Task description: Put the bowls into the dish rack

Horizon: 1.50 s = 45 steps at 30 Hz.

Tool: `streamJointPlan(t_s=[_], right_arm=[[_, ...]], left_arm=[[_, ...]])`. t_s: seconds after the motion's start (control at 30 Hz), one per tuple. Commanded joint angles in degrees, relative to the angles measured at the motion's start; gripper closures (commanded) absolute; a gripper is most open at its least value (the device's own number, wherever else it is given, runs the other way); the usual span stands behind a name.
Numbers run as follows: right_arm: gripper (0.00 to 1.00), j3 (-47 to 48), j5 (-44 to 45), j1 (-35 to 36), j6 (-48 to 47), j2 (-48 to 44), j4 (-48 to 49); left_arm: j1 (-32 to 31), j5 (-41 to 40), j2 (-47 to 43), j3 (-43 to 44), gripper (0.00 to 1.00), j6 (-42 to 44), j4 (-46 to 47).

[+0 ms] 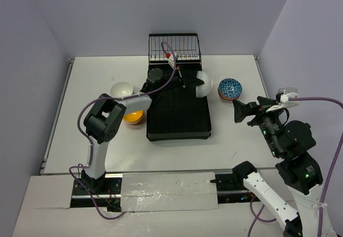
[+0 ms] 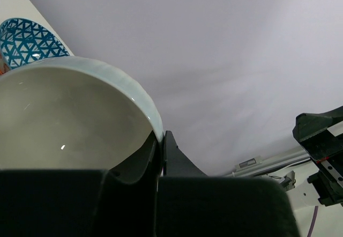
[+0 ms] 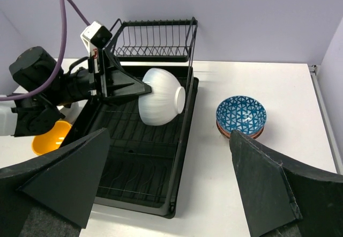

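My left gripper is shut on the rim of a plain white bowl and holds it tipped on its side over the right edge of the black dish rack. In the left wrist view the jaws pinch the bowl's wall. A blue-patterned bowl stacked in a reddish-brown one sits on the table right of the rack. Another white bowl and a yellow bowl lie left of it. My right gripper hovers open and holds nothing, near the stacked bowls.
The rack's raised wire basket stands at its far end against the back wall. Side walls close in the white table on the left and right. The left arm's cable loops above the rack.
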Motion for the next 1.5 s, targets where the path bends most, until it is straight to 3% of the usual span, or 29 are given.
streamJointPlan(t_s=[0.0, 1.47], right_arm=[[0.00, 0.72, -0.06, 0.49, -1.50, -0.03, 0.42], [0.00, -2.80, 0.03, 0.49, -1.23, -1.70, 2.17]], left_arm=[[0.36, 0.97, 1.03, -0.47, 1.00, -2.48, 11.61], [1.24, 0.18, 9.82, -5.83, 1.00, -12.33, 24.63]])
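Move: The left hand holds a white bowl by its rim over the right-hand side of the dish rack; the rack's middle lies about 3 cm ahead, 7 cm to its left and 20 cm below. From that hand, the blue bowls stand some 8 cm ahead, 16 cm right and 21 cm below, and the rack's upper shelf about 17 cm ahead, 9 cm left, near hand height. From the right hand, the rack's middle is about 18 cm ahead, 27 cm left and 33 cm below. With the bowl still pinched by its rim, turned on its side and its base facing right, the left hand sinks almost straight down about 6 cm towards the right-hand side of the dish rack, nearly all of it in the first two thirds. It then all but stops at that height, rolling some 10 degrees in all about the line of its fingers, which point right and stay shut on the rim. ##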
